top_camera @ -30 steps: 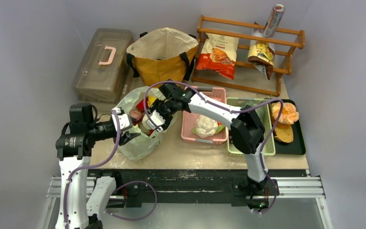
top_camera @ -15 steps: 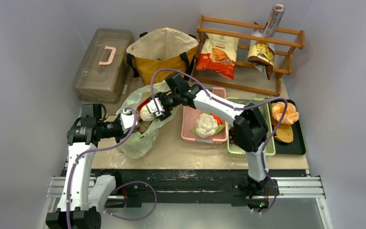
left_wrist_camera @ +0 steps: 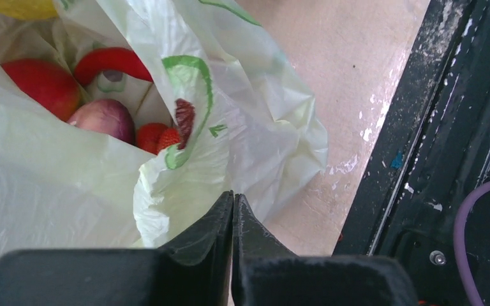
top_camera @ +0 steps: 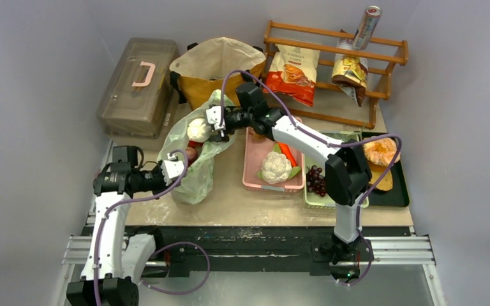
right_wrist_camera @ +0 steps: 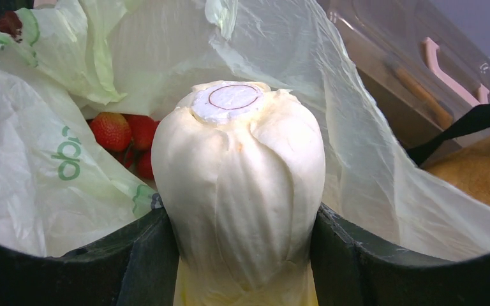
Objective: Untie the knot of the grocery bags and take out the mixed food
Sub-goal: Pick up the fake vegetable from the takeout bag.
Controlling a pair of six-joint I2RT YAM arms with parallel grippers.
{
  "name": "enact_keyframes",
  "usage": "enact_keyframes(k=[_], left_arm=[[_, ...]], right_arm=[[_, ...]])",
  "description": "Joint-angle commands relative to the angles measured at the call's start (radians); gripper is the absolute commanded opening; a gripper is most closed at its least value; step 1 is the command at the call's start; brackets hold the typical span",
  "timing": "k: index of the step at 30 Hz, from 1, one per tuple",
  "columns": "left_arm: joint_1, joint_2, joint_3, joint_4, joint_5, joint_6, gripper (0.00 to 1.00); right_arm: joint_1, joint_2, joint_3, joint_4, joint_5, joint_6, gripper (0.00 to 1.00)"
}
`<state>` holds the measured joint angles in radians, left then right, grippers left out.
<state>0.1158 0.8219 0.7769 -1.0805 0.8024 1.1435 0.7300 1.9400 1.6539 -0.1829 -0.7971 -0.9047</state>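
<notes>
The pale-green plastic bag (top_camera: 194, 175) lies with its mouth open; no knot shows. My right gripper (top_camera: 201, 130) is shut on a yellow-white cabbage (top_camera: 197, 129), lifted above the bag's far rim. In the right wrist view the cabbage (right_wrist_camera: 239, 159) fills the gripper (right_wrist_camera: 240, 220). My left gripper (top_camera: 184, 167) is shut at the bag's near-left rim; its tips (left_wrist_camera: 233, 196) press against the plastic (left_wrist_camera: 185, 191), and I cannot tell whether film is pinched. Inside lie a red chilli (left_wrist_camera: 111, 60), a purple onion (left_wrist_camera: 102, 121), a red fruit (left_wrist_camera: 38, 83) and strawberries (right_wrist_camera: 111, 131). The mustard tote (top_camera: 220, 80) stands behind.
A grey lidded box (top_camera: 137, 83) sits back left. A pink basket (top_camera: 274, 187) holds cauliflower and carrot; a green basket (top_camera: 333, 203) holds grapes (top_camera: 316, 180). A black tray (top_camera: 400, 185) lies at the right. A wooden rack (top_camera: 332, 118) carries chip bags and a can.
My right gripper has lifted the cabbage up and back, out of the green bag. My left gripper has closed and moved down, to the bag's near rim.
</notes>
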Motion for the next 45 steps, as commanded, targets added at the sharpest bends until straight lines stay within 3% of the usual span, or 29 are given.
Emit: enact_keyframes(k=[1, 4, 5, 8, 11, 16, 18, 21, 25, 26, 30, 36, 45], left_arm=[[0.014, -0.032, 0.112, 0.038, 0.151, -0.14, 0.11], [0.013, -0.029, 0.247, 0.068, 0.246, -0.298, 0.43], [0.012, -0.027, 0.293, 0.061, 0.263, -0.32, 0.47], [0.012, -0.034, 0.379, 0.144, 0.266, -0.404, 0.53], [-0.006, -0.022, 0.374, 0.232, 0.223, -0.446, 0.57], [-0.105, 0.056, 0.336, 0.275, 0.17, -0.224, 0.66], [-0.12, 0.097, 0.365, 0.249, 0.2, -0.051, 0.81], [-0.148, 0.187, 0.451, 0.233, 0.207, 0.035, 0.87], [-0.167, 0.243, 0.489, 0.134, 0.173, 0.26, 0.94], [-0.171, 0.251, 0.491, 0.121, 0.163, 0.298, 0.99], [-0.191, 0.303, 0.517, 0.035, 0.131, 0.406, 1.0], [-0.214, 0.328, 0.481, 0.135, 0.074, 0.368, 1.0], [-0.216, 0.407, 0.525, 0.05, 0.055, 0.441, 0.97]], right_arm=[[-0.003, -0.064, -0.039, 0.141, -0.033, 0.094, 0.02], [0.003, -0.056, -0.055, 0.158, -0.032, 0.098, 0.02], [0.003, -0.054, -0.061, 0.164, -0.03, 0.1, 0.02], [0.006, -0.056, -0.077, 0.178, -0.027, 0.098, 0.02], [0.01, -0.059, -0.086, 0.212, -0.025, 0.107, 0.02], [0.017, -0.068, -0.103, 0.235, -0.037, 0.111, 0.03], [0.021, -0.074, -0.108, 0.21, -0.046, 0.076, 0.03], [0.023, -0.079, -0.111, 0.188, -0.063, 0.046, 0.03], [0.027, -0.077, -0.107, 0.184, -0.071, 0.04, 0.03], [0.028, -0.076, -0.106, 0.186, -0.073, 0.041, 0.03], [0.035, -0.074, -0.102, 0.201, -0.073, 0.047, 0.03], [0.043, -0.081, -0.103, 0.203, -0.08, 0.05, 0.03], [0.05, -0.083, -0.103, 0.216, -0.084, 0.059, 0.04]])
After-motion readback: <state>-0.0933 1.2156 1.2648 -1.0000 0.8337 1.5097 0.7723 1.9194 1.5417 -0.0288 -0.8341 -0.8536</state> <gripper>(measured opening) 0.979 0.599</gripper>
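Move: The fake vegetable is already clamped in the right hand, white base out, its middle just under the finger pads; from the left hand it is about 16 cm ahead, 9 cm right and 7 cm higher. In the takeout bag the onion sits some 12 cm ahead, 5 cm right and 8 cm below the left hand. From the right hand the brown shopping bag is roughly 17 cm ahead, 5 cm right; the pink basket 8 cm back, 24 cm right, both lower. The held fake vegetable draws the left hand in: from shut beside the bag's near side, that hand opens while rising some 17 cm, then goes about 8 cm forward, drifting right and sinking about 7 cm, its spread fingers swinging to point flatter and more rightward around the white base, not closing. The right hand keeps its grip, easing about 3 cm back and slightly left. ##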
